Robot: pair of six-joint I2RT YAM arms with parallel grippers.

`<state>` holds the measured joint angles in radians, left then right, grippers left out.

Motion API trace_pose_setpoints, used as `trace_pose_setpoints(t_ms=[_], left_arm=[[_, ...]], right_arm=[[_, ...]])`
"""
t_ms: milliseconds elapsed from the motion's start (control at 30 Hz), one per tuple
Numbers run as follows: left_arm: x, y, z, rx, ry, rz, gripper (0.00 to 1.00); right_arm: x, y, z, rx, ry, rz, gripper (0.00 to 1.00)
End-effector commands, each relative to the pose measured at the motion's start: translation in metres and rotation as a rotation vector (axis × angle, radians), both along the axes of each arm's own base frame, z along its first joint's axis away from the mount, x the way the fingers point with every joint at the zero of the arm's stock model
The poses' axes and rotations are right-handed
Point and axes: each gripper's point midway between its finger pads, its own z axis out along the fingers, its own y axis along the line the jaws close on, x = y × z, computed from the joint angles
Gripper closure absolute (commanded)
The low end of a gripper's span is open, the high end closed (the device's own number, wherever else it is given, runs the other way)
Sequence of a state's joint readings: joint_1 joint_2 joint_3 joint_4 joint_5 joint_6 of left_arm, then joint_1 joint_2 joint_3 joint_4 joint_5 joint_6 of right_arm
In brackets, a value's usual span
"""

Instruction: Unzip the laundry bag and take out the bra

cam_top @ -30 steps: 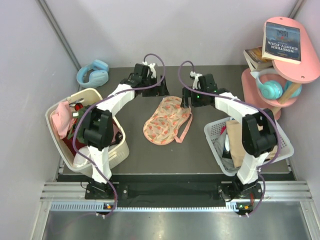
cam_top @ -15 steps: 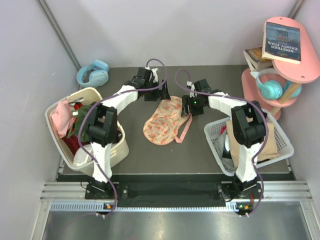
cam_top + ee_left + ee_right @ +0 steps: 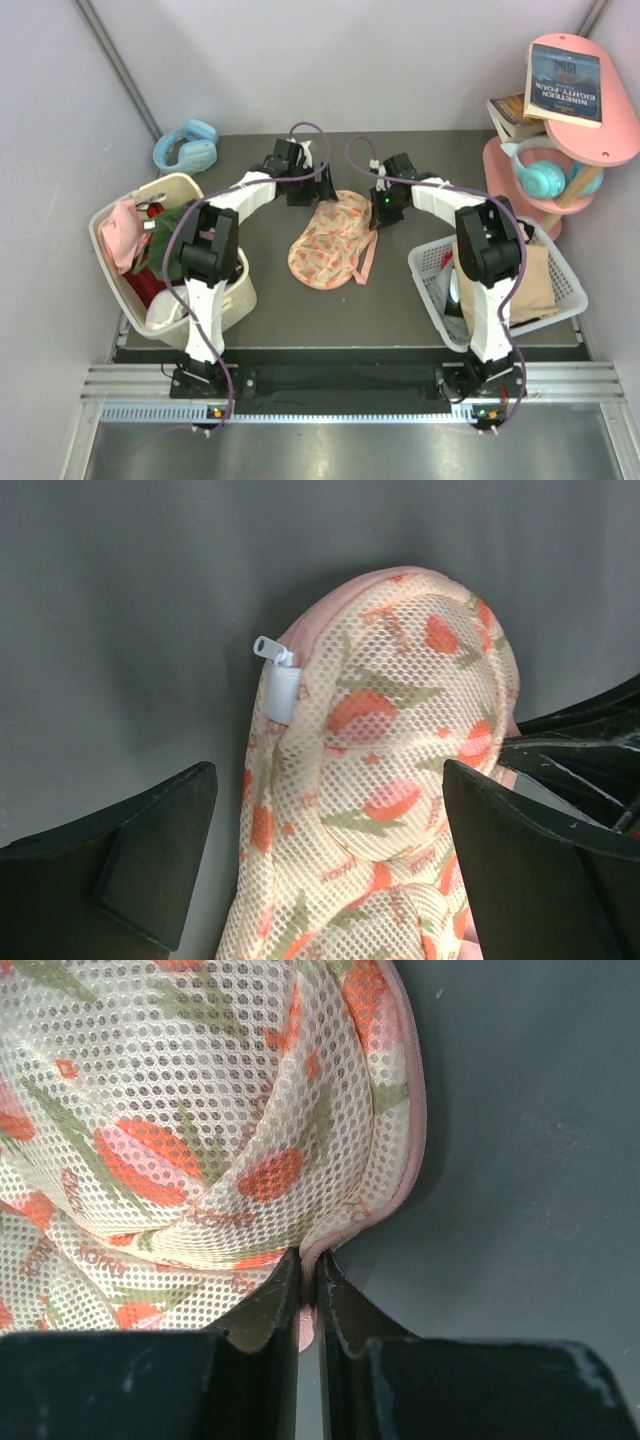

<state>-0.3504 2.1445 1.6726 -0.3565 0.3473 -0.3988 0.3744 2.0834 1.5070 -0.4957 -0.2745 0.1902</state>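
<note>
The laundry bag point(image 3: 330, 240) lies zipped shut on the dark table: a cream mesh pouch with orange print and pink trim. Its white zip pull point(image 3: 276, 660) shows at the far lobe's edge in the left wrist view. My left gripper point(image 3: 322, 192) is open, its jaws spread either side of the bag's far lobe point(image 3: 400, 740). My right gripper point(image 3: 378, 213) is shut on the pink trim point(image 3: 308, 1260) at the bag's right edge, where the loop strap point(image 3: 370, 256) starts. The bra is hidden.
A cream basket point(image 3: 235, 300) of clothes stands at the left and a white mesh basket point(image 3: 432, 290) at the right. Blue headphones point(image 3: 186, 146) lie at the back left. A pink shelf point(image 3: 575, 100) with books stands at the back right.
Both grippers have moved in to the bag's far end. The right gripper has closed on the pink trim. The bag has shifted slightly.
</note>
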Motion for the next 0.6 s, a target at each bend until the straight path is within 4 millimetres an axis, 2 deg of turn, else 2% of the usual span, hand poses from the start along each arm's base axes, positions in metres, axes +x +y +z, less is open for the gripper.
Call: trace_pose_setpoints(t_ms=[0, 133, 300, 400, 500, 533, 567], left_arm=[[0.019, -0.007, 0.008, -0.038, -0.058, 0.001, 0.01], [0.022, -0.010, 0.003, -0.052, -0.055, -0.007, 0.06], [0.024, -0.015, -0.002, -0.072, -0.054, -0.016, 0.23], [0.024, -0.021, -0.003, -0.100, -0.051, -0.029, 0.29], [0.024, -0.024, -0.003, -0.122, -0.049, -0.039, 0.50], [0.023, -0.025, -0.003, -0.128, -0.050, -0.045, 0.63], [0.023, -0.026, -0.002, -0.131, -0.054, -0.049, 0.69]], right_arm=[[0.003, -0.006, 0.010, -0.006, -0.025, 0.010, 0.94], [-0.006, -0.008, 0.013, -0.004, -0.016, 0.009, 0.96], [-0.018, -0.011, 0.012, -0.006, 0.002, 0.025, 0.96], [-0.022, -0.011, 0.012, 0.000, 0.005, 0.038, 0.96], [-0.026, -0.013, 0.011, -0.005, 0.015, 0.046, 0.97], [-0.027, -0.013, 0.011, -0.006, 0.016, 0.048, 0.97], [-0.028, -0.013, 0.011, -0.002, 0.018, 0.048, 0.96]])
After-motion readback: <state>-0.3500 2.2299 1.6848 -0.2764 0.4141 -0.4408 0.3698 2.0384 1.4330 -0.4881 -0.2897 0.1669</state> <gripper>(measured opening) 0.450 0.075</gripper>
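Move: The zip pull, at the laundry bag's far left edge, lies about 2 cm ahead of the left hand, 3 cm to its right and 4 cm below. The bag's middle is some 10 cm back and 3 cm right of that hand, its loose strap about 15 cm back and 10 cm right. The right hand already grips the bag's right edge; from there the pull is roughly 7 cm ahead and 8 cm left, about level. The left hand sinks about 2.5 cm, fingers pointing forward and right on a downward slant, then levels off and eases about 1.5 cm to the right as its wide-open fingers close to roughly half, coming in on either side of the bag's edge just short of the zip pull. Meanwhile the right hand, still pinching the pink-trimmed right edge, stays at its height and draws it back towards the robot by about 2 cm, pulling away from the left hand's spot on the zip. ##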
